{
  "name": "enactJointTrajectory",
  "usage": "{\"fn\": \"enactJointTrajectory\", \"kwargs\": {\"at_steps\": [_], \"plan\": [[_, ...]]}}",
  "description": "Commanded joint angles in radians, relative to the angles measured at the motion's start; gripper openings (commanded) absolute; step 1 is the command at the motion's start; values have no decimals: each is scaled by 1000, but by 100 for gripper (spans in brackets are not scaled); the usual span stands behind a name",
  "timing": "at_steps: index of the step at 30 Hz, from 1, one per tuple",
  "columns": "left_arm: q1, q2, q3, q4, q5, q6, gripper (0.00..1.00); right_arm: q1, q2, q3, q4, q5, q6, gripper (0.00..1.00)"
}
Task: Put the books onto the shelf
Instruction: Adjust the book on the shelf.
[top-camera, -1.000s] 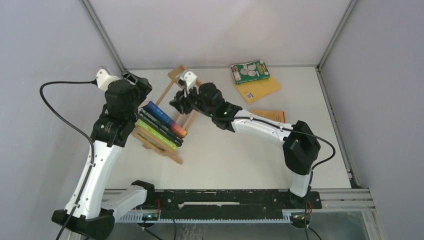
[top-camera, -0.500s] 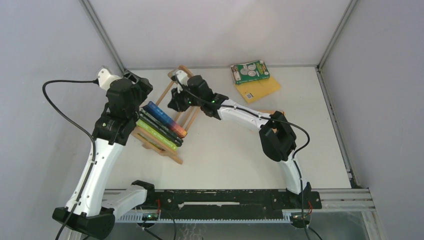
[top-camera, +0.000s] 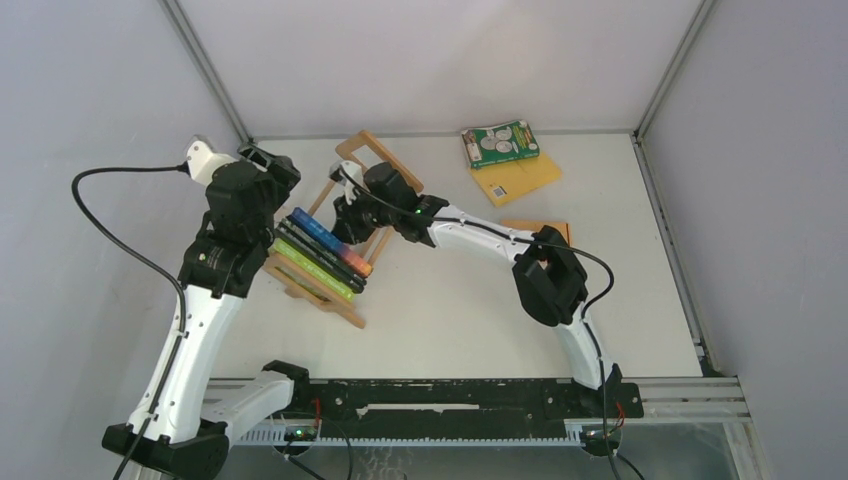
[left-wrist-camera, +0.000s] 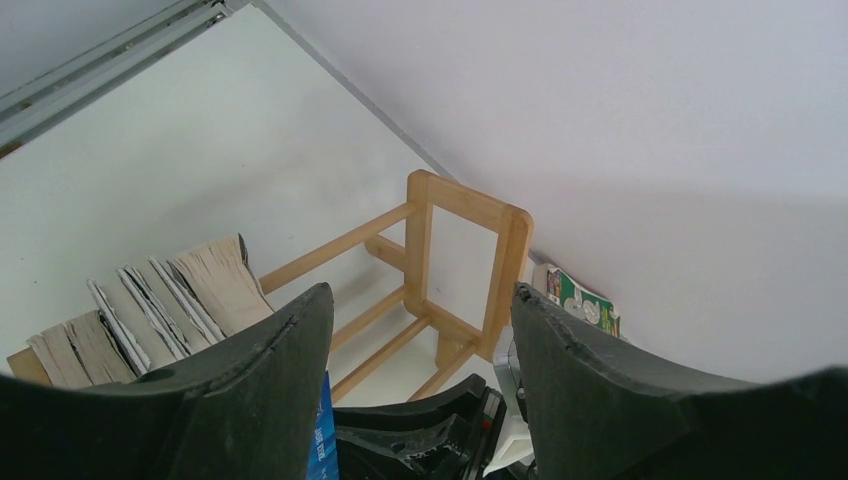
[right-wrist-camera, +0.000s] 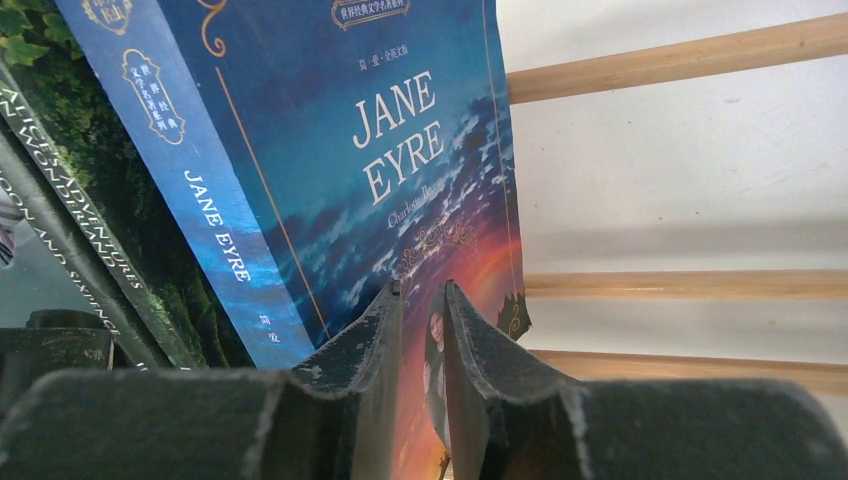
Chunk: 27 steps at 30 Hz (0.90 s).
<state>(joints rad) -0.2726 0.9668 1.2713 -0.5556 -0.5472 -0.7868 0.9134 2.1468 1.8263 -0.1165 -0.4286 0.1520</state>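
Observation:
Several books (top-camera: 318, 255) lean in a row on the left part of the light-wood shelf (top-camera: 366, 149); the outermost is a blue one (top-camera: 332, 237), titled Jane Eyre in the right wrist view (right-wrist-camera: 400, 130). My right gripper (top-camera: 346, 214) (right-wrist-camera: 422, 290) is right at that blue cover, jaws a narrow gap apart with nothing between them. My left gripper (top-camera: 266, 166) (left-wrist-camera: 420, 300) hovers open and empty behind the row, above the page edges (left-wrist-camera: 150, 305). A green book with white circles (top-camera: 500, 143) lies on a yellow-orange one (top-camera: 522, 180) at the back right.
An orange flat item (top-camera: 542, 230) lies partly under the right forearm. The shelf's free right end frame (left-wrist-camera: 465, 265) stands near the back wall. Grey walls close the table on three sides, and the green book (left-wrist-camera: 580, 305) lies close to the back wall.
My right gripper has moved down to the blue book's cover, and its jaws have narrowed. The left arm has barely shifted.

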Motion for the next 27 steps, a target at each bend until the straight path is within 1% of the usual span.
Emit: {"fn": "enactJointTrajectory", "kwargs": {"at_steps": [1, 4, 11, 16, 19, 22, 25, 27], "plan": [[4, -13, -18, 33, -6, -18, 69, 1, -76, -1, 22, 9, 18, 30], [4, -11, -15, 32, 1, -19, 69, -13, -100, -19, 32, 59, 19, 34], [3, 17, 18, 39, 21, -11, 69, -52, -176, -48, 23, 181, 10, 47], [-20, 64, 62, 62, 56, 11, 69, -86, -267, -127, 26, 270, 24, 52], [-92, 122, 128, 64, 43, 55, 70, -115, -342, -197, 32, 329, 48, 54], [-176, 197, 215, 65, 23, 98, 70, -169, -442, -278, 27, 389, 85, 56], [-239, 287, 280, 66, 50, 113, 71, -245, -535, -375, 14, 443, 151, 57], [-276, 355, 314, 78, 86, 128, 72, -304, -583, -428, -22, 507, 196, 58]]}}
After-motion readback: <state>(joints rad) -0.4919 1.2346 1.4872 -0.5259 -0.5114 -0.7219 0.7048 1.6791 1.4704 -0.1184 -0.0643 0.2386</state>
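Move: The blue book leans outermost in the row on the shelf, its middle about 4 cm to the right hand's left, 1 cm back and some 3 cm lower. The two black books stand next behind it, about 3 cm farther left of it and 3 cm nearer the base. The shelf's far end frame is roughly 14 cm ahead and 7 cm right of that hand. From the left hand the blue book lies some 22 cm below, about 4 cm ahead and 5 cm to the right. The blue book's cover is left behind as the right hand's fingertips, at or close against it, draw off slowly, then faster: about 17 cm right, rising and going forward some 8 cm each, turning clockwise and opening their narrow gap. After a pause the left hand, high up and still open, swings right about 10 cm and a little forward, turning slightly clockwise. ##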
